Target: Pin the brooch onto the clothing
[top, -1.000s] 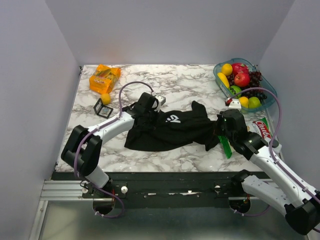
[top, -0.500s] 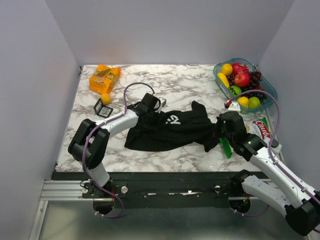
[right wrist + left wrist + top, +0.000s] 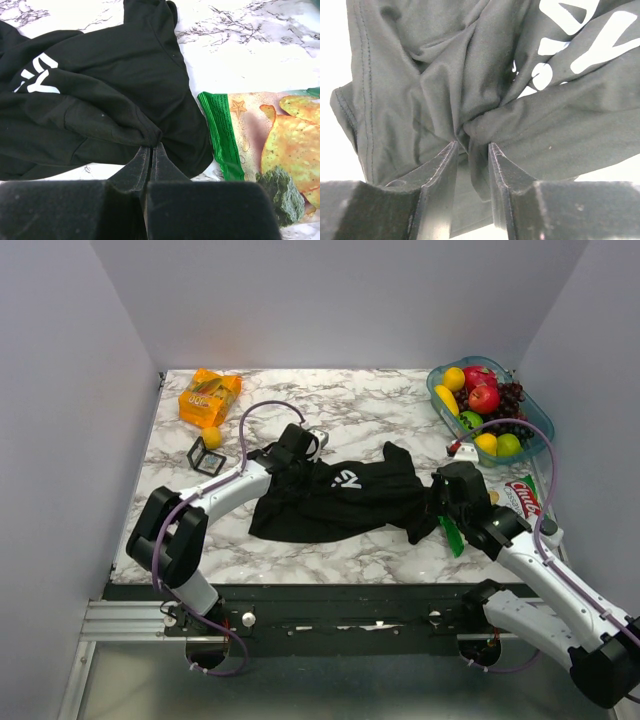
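Observation:
The clothing (image 3: 350, 495) is a black T-shirt with white print, lying crumpled in the middle of the marble table. My left gripper (image 3: 290, 462) is at its left end. In the left wrist view its jaws (image 3: 471, 145) stand apart, and a loose fold of the shirt (image 3: 420, 75) hangs between them, closer to the right finger. My right gripper (image 3: 440, 498) is at the shirt's right end, and its fingers (image 3: 152, 146) are shut on a pinch of the black cloth (image 3: 100, 100). The brooch does not show in any view.
A bowl of fruit (image 3: 432, 380) stands at the back right. A chips bag (image 3: 522, 498) (image 3: 270, 145) lies right of the shirt. An orange snack pack (image 3: 208, 395), a small orange ball (image 3: 211, 437) and an open black box sit at the back left.
My left gripper, shut a second ago, has parted its jaws at the shirt's left end, and the arm has shifted slightly. The right gripper keeps its pinch in place.

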Tool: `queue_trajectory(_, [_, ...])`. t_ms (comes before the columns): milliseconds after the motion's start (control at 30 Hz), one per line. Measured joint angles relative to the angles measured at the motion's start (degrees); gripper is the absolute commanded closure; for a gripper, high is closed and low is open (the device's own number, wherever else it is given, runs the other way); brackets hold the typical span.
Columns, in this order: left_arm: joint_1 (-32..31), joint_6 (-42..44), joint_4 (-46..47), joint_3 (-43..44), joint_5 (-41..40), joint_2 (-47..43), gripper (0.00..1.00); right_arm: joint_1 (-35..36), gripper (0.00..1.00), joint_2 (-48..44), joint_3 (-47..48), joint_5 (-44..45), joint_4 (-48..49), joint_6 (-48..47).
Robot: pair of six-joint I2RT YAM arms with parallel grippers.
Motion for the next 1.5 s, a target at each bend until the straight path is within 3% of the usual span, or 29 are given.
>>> queue_trajectory(267, [-1.5, -0.6, -1.0, 0.0, -0.1, -0.3, 0.63, 0.0, 0.95, 0.6, 0.0, 0.0, 0.1, 0.0])
queue_trajectory(400, [-1.6, -0.6, -1.4, -0.1, -0.1, 0.3, 0.71, 0.0, 0.95, 0.6, 0.0, 0.0, 0.1, 0.0])
queue_trajectory(733, [-1.6, -0.6, -1.8, 0.0, -0.2, 1.9, 0.68, 0.0, 0.95, 0.6, 0.0, 0.0, 0.1, 0.0])
queue_trajectory(833, [-1.6, -0.6, -2.1, 0.0, -0.3, 2.3, 0.80, 0.0, 0.95, 0.6, 0.0, 0.0, 0.1, 0.0])
queue_trajectory(867, [-1.6, -0.6, -2.1, 0.0, -0.3, 2.3, 0.90, 0.0, 0.95, 0.6, 0.0, 0.0, 0.1, 0.0])
queue_trajectory(933, [-1.6, -0.6, -2.1, 0.0, -0.3, 2.3, 1.00, 0.0, 0.95, 0.6, 0.0, 0.0, 0.1, 0.0])
queue_trajectory(1133, [-1.6, -0.5, -1.9, -0.1, -1.9, 1.9, 1.00, 0.0, 0.95, 0.6, 0.0, 0.0, 0.0, 0.0])
queue_trajectory(1233, [-1.6, -0.3, -0.5, -1.4, -5.0, -1.0, 1.00, 0.0, 0.96, 0.6, 1.0, 0.0, -0.9, -0.1])
queue_trajectory(1500, [3.6, 0.3, 5.7, -7.1, -12.4, -23.7, 1.00, 0.0, 0.96, 0.1, 7.2, -0.5, -2.1, -0.2])
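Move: The clothing's fold to be gripped is between and just under the left hand's open fingers, about 1 cm back and 2 cm below. The clothing's white print is some 10 cm right and 2 cm farther out; the black frame stands about 21 cm left and 6 cm farther out. From the right hand, which already holds the other end, the fold lies about 30 cm left, 2 cm farther out and 10 cm down. Left fingers dip 2 cm, pinch the fold, lift it 13 cm, drawing left; right hand, still gripping, rises 5 cm. ##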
